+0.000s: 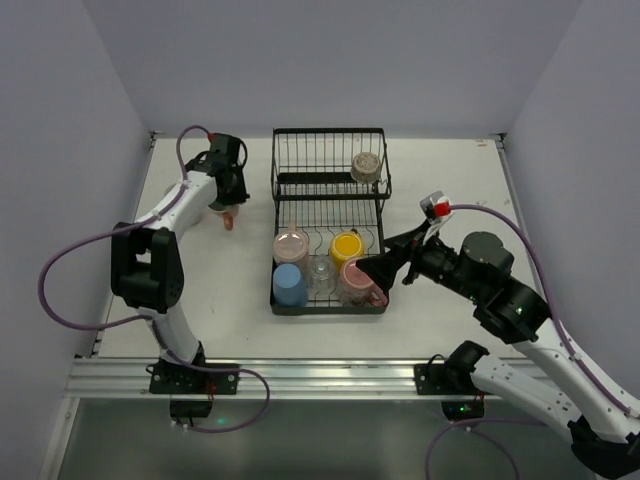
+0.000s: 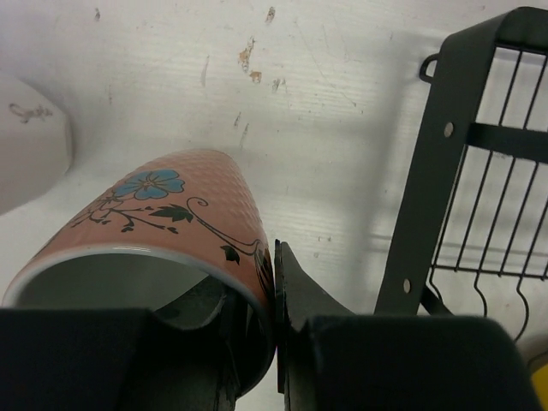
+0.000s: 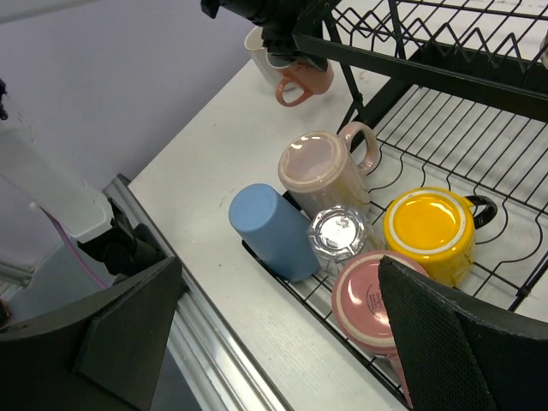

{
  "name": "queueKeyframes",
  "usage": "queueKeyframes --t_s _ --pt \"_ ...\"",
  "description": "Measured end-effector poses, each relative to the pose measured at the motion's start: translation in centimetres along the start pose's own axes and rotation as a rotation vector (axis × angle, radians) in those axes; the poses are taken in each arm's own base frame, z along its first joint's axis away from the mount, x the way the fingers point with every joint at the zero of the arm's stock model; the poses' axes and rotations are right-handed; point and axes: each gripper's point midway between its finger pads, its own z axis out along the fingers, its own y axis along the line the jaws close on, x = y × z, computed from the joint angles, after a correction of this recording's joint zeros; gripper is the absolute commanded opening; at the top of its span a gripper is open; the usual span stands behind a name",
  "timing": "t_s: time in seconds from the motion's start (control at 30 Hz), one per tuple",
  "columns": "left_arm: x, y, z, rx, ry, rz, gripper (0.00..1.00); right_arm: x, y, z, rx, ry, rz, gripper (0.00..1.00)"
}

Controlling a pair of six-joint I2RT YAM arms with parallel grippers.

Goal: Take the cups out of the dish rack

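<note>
My left gripper (image 2: 276,257) is shut on the rim wall of a salmon-pink flowered cup (image 2: 163,223), one finger inside and one outside. The cup is tilted, low over the table left of the dish rack (image 1: 330,200). The rack's lower tier holds a blue cup (image 3: 274,227), a clear glass (image 3: 340,233), a pale pink patterned mug (image 3: 321,167), a yellow mug (image 3: 428,227) and a pink cup (image 3: 372,300), all upside down. A grey-beige cup (image 1: 366,165) sits on the upper shelf. My right gripper (image 1: 375,268) hangs open over the rack's front right corner, above the pink cup.
A white cup (image 2: 30,145) stands on the table just left of the held cup. The rack's black frame (image 2: 428,188) is close on the left gripper's right side. The metal rail (image 1: 300,375) runs along the table's near edge.
</note>
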Motion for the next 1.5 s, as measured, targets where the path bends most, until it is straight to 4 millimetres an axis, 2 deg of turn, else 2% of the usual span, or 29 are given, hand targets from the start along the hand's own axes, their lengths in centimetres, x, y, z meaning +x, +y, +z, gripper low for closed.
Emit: queueKeyframes --t_s 0.23,0.3,0.4,0.5,0.63,0.77,0.87,1.0,1.07,1.17,1.3,1.37,1.43,1.5 --pt "0.9 0.1 4.3 -0.045 0.086 0.033 0.0 0.5 -0.3 0.3 0.007 0.016 -0.003 0.99" --pt "1.1 0.3 5.0 -0.061 0.103 0.04 0.06 0.6 -0.4 0.4 0.009 0.02 -0.006 0.99" --pt "1.3 0.7 5.6 -0.082 0.121 0.046 0.2 0.8 -0.5 0.6 0.013 0.029 -0.005 0.99" --pt "1.0 0.9 5.8 -0.093 0.122 0.06 0.37 1.2 -0.8 1.1 0.021 0.049 -0.003 0.99" --pt "-0.1 0.9 5.5 -0.094 0.095 0.063 0.52 2.2 -1.3 1.9 0.034 0.09 -0.002 0.99" --pt "-0.6 0.8 5.0 -0.09 0.081 0.061 0.61 3.5 -1.4 2.8 0.036 0.146 0.0 0.99" --pt "-1.3 0.7 4.1 -0.08 0.058 0.056 0.67 4.4 -0.6 3.2 0.013 0.179 -0.007 0.99" --pt "-3.0 -0.1 1.2 -0.026 -0.012 0.04 0.7 5.7 1.5 4.0 -0.038 0.226 -0.031 0.99" --pt "-3.8 -0.8 -1.5 0.039 -0.074 0.021 0.7 6.5 2.5 4.6 -0.054 0.25 -0.051 0.99" --pt "-4.4 -2.4 -7.1 0.207 -0.211 -0.014 0.69 8.0 3.5 6.2 -0.051 0.289 -0.087 0.99" --pt "-2.7 -3.8 -14.9 0.443 -0.377 -0.035 0.7 10.8 3.8 8.7 -0.001 0.362 -0.152 0.99" --pt "-1.4 -4.1 -17.4 0.524 -0.436 -0.03 0.7 11.9 3.8 9.7 0.021 0.387 -0.178 0.99" --pt "0.6 -4.2 -18.9 0.599 -0.467 -0.03 0.69 13.0 3.8 10.6 0.035 0.408 -0.2 0.99" --pt "3.3 -4.1 -19.1 0.651 -0.454 -0.031 0.7 13.6 3.9 11.5 0.048 0.419 -0.213 0.99"
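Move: Just below the left hand, about 3 cm ahead and 4 cm to its left, is the table spot for the salmon mug it still holds by the rim; the white cup stands 15 cm left and 5 cm ahead of that hand. For the right hand, the blue cup is about 7 cm ahead, 19 cm left and 26 cm below; the clear glass stands 7 cm right of the blue cup, the pale mug 8 cm beyond it. Setting the salmon mug down, the left hand sinks about 5 cm and edges forward, opens its fingers to let go of the rim, then climbs and draws back some 16 cm, drifting right as its fingertips tilt up. The open right hand creeps at first, then swings left and down about 13 cm each way towards the blue cup, dipping its fingers; no contact is seen. ##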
